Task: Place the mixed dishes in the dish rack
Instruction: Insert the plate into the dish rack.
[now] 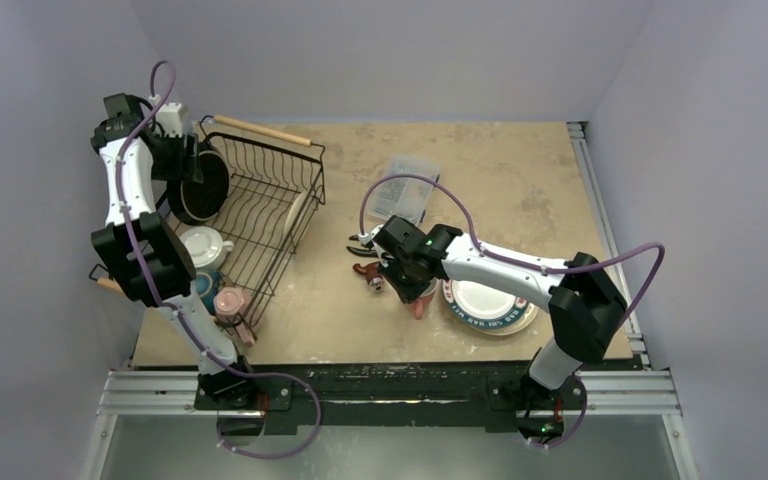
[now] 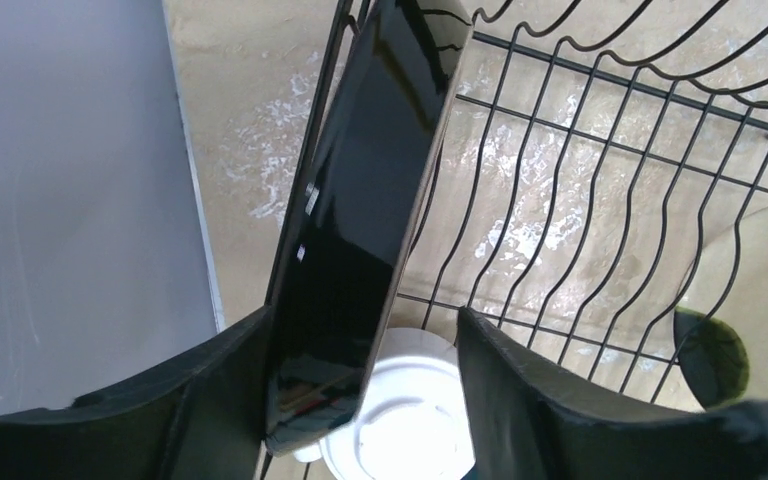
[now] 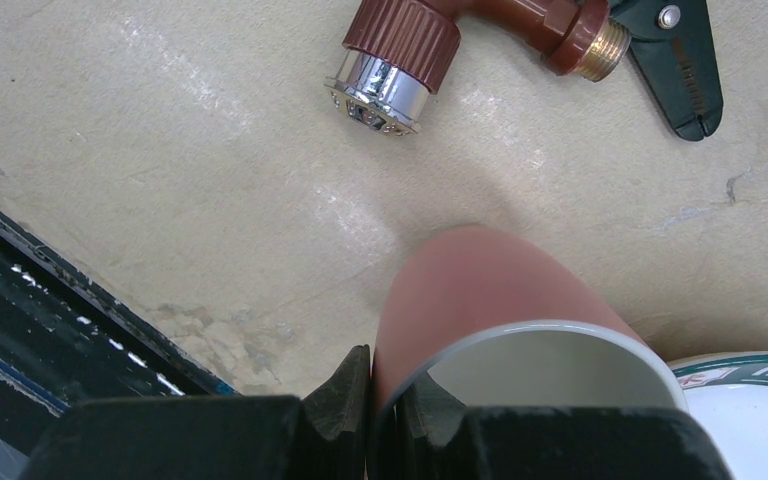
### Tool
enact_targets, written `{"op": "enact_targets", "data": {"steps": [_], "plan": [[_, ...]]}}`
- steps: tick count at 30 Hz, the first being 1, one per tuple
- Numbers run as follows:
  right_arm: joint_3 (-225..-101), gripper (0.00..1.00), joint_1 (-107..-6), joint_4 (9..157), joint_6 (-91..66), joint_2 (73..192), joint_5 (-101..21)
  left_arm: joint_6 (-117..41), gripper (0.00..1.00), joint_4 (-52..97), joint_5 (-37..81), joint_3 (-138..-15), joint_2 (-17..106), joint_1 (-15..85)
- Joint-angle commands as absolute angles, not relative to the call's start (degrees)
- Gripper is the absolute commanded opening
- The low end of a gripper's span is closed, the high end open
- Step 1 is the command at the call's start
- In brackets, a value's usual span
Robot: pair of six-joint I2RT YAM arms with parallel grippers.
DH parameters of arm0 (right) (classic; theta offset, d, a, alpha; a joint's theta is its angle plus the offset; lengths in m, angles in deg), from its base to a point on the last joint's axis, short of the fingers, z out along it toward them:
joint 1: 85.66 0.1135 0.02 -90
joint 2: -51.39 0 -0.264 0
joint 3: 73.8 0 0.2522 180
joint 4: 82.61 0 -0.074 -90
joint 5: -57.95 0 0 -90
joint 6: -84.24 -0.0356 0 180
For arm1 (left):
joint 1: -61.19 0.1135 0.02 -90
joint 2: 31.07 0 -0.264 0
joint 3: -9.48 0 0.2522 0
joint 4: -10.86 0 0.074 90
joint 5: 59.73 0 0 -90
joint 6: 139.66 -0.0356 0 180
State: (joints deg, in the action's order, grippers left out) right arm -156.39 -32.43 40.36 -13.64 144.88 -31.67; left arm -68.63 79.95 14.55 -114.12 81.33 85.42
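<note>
The dish rack (image 1: pixel 270 190) stands at the far left, also in the left wrist view (image 2: pixel 580 200). My left gripper (image 1: pixel 186 165) is open around a glossy black plate (image 1: pixel 202 188) standing on edge at the rack's left side. In the left wrist view (image 2: pixel 360 318) the plate (image 2: pixel 360 200) rests against the left finger, with a gap to the right finger. My right gripper (image 1: pixel 410 283) is shut on the rim of a pink mug (image 3: pixel 490 290), one finger inside and one outside, low over the table; the mug also shows in the top view (image 1: pixel 421 300).
In the rack are a white cup (image 1: pixel 205 245), a pink mug (image 1: pixel 230 303), a teal piece (image 1: pixel 206 288) and a cream plate (image 1: pixel 298 210). A teal-patterned plate (image 1: pixel 490 305) lies right of my right gripper. Hand tools (image 1: pixel 365 250), a brown tap fitting (image 3: pixel 410 50) and a clear box (image 1: pixel 407 185) lie nearby.
</note>
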Motion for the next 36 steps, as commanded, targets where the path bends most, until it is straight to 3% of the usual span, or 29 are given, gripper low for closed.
{"op": "enact_targets", "data": {"steps": [1,6,10,17,25,36], "plan": [[-158.0,0.0,-32.6,41.5,-13.6,144.0,-31.8,-67.3,0.69,75.6,18.5,-113.2,76.7,86.0],[-157.9,0.0,-32.6,41.7,-13.5,143.8,-31.8,-65.8,0.91,75.5,19.6,-113.3,74.9,86.1],[-157.9,0.0,-32.6,41.9,-13.5,143.7,-31.9,-63.8,1.0,74.0,18.8,-111.5,71.9,86.2],[-158.1,0.0,-32.6,42.0,-13.4,143.3,-31.8,-56.5,1.0,72.3,18.1,-107.1,66.1,86.3],[-160.4,0.0,-32.6,42.1,-13.6,143.3,-30.5,-37.9,1.0,55.9,14.6,-94.0,50.4,85.3],[-163.7,0.0,-32.8,44.0,-12.3,139.1,-25.9,-20.9,1.0,60.6,26.2,-86.9,34.5,70.6]]}}
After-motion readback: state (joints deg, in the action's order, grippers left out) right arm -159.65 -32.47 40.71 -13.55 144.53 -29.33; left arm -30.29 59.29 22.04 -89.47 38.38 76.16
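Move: The dark plate just set in the rack stands between the left gripper's half-open fingers, its middle about 4 cm ahead of that hand and 7 cm lower. The white cup sits roughly 7 cm back and 1 cm right of the hand, some 12 cm down; the pale plate is about 20 cm to the right and 2 cm back, 11 cm lower. From the right hand, the dark plate lies around 20 cm forward, 42 cm left and 3 cm higher. Spread the left fingers from half to fully open around the dark plate, then draw the left gripper up and clear of the plate, slowly at first and then fast, about 19 cm. As it climbs, swing it back and some 10 cm to the right, tipping the fingers up towards level and turning counter-clockwise. Keep the pink mug pinched in the right gripper and, near the end, start raising it about 2 cm, easing slightly forward. ##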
